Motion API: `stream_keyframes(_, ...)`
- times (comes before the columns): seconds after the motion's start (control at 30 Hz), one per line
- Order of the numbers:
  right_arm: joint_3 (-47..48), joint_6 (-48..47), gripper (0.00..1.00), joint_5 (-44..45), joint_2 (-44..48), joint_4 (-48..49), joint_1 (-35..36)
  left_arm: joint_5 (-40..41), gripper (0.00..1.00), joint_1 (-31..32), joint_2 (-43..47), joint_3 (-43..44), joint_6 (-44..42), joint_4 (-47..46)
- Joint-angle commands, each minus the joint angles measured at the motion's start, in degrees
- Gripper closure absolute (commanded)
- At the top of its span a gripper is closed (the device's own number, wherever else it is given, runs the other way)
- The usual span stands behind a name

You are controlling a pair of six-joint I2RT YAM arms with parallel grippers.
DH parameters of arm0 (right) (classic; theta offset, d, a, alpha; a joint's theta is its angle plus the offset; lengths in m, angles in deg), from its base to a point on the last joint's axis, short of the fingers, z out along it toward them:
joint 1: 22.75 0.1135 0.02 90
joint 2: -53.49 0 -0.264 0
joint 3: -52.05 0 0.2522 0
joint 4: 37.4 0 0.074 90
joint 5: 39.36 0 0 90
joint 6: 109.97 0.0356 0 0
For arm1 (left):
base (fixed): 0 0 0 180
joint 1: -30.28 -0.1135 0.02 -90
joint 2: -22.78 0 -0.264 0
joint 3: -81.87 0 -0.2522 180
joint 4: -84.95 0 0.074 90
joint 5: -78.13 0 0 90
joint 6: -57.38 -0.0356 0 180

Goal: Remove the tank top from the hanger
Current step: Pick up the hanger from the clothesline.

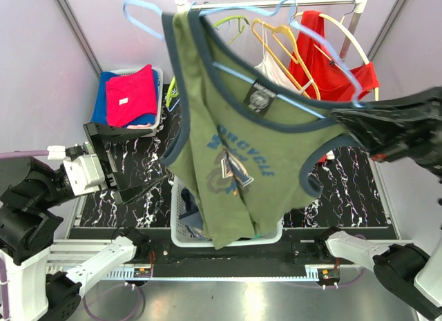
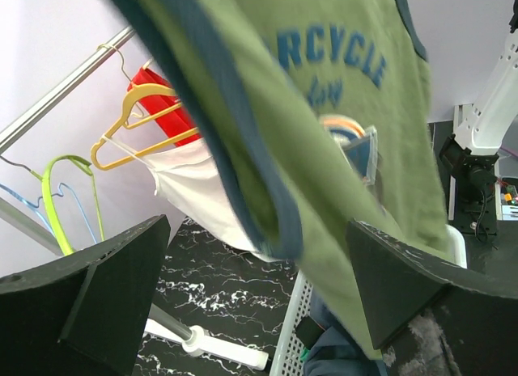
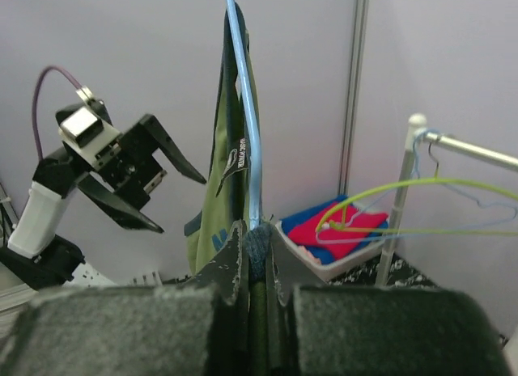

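An olive-green tank top (image 1: pixel 235 141) with blue trim and a blue chest print hangs from a light blue hanger (image 1: pixel 311 38) that is tilted in mid-air in front of the rail. My right gripper (image 1: pixel 340 118) comes in from the right. It is shut on the blue strap trim (image 3: pixel 257 248) together with the hanger wire (image 3: pixel 245 109), which rises straight up from the pinch. My left gripper (image 1: pixel 119 170) is open beside the tank top's left edge, apart from it. In the left wrist view the tank top (image 2: pixel 324 109) hangs above and between the wide-spread fingers (image 2: pixel 105 295).
The clothes rail (image 1: pixel 276 3) carries a yellow hanger (image 1: pixel 273 38) with a white garment, a red garment (image 1: pixel 331 59) and a green hanger (image 1: pixel 231 22). A basket (image 1: pixel 160 79) of red and blue clothes sits at back left. A white basket (image 1: pixel 178 238) stands under the tank top.
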Motion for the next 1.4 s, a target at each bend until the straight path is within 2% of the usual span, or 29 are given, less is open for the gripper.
stream_keyframes(0.0, -6.6, -0.5, 1.0, 0.7, 1.7, 3.4, -0.1, -0.9, 0.01, -0.2, 0.0, -0.8, 0.2, -2.1)
stream_keyframes(0.13, -6.6, -1.5, 1.0, 3.6, 2.0, 4.8, -0.1, -0.9, 0.01, -0.2, -0.2, -0.8, 0.1, -2.1)
stream_keyframes(0.3, -5.5, -1.7, 1.0, 0.2, 0.8, 3.2, -0.1, -0.9, 0.01, -0.2, 0.5, -1.5, -0.2, -2.1)
stream_keyframes(0.67, -20.5, -1.9, 1.0, -10.1, 6.6, 2.1, -0.1, 0.1, 0.01, -0.2, 1.0, 1.0, -1.3, -1.3)
stream_keyframes(0.83, -27.8, -2.4, 1.0, -11.9, 9.0, -0.1, -0.2, 0.3, 0.01, -0.2, 1.0, 1.5, -1.6, -0.8)
stream_keyframes(1.1, -38.2, -2.5, 1.0, -14.7, 10.6, 1.4, -0.2, -2.5, 0.01, -0.2, -0.9, 3.5, 0.1, -1.5)
stream_keyframes(1.37, -35.6, -6.3, 1.0, -18.1, 7.6, -1.8, -0.1, -3.8, 0.01, -0.2, -5.7, 1.6, 0.9, -2.4)
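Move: Below the right hand, which already grips one end of the blue hanger with the tank top's strap, the laundry basket lies about 7 cm ahead, 16 cm to its left and 61 cm down. The tank top's middle hangs some 7 cm ahead, 16 cm left and 12 cm lower. The orange hanger stands about 35 cm ahead, 4 cm left and 22 cm below. From the left hand, the basket is roughly 7 cm ahead, 19 cm right and 47 cm down. Lowering the held hanger and tank top towards the basket, the right hand dips a little down and forward, checks briefly, eases back slightly, then sinks steadily, about 19 cm in all, drifting some 5 cm left towards the open left gripper. Its fingers keep their pinch on hanger and strap while the wrist tips the fingertips down by some 30 degrees. ##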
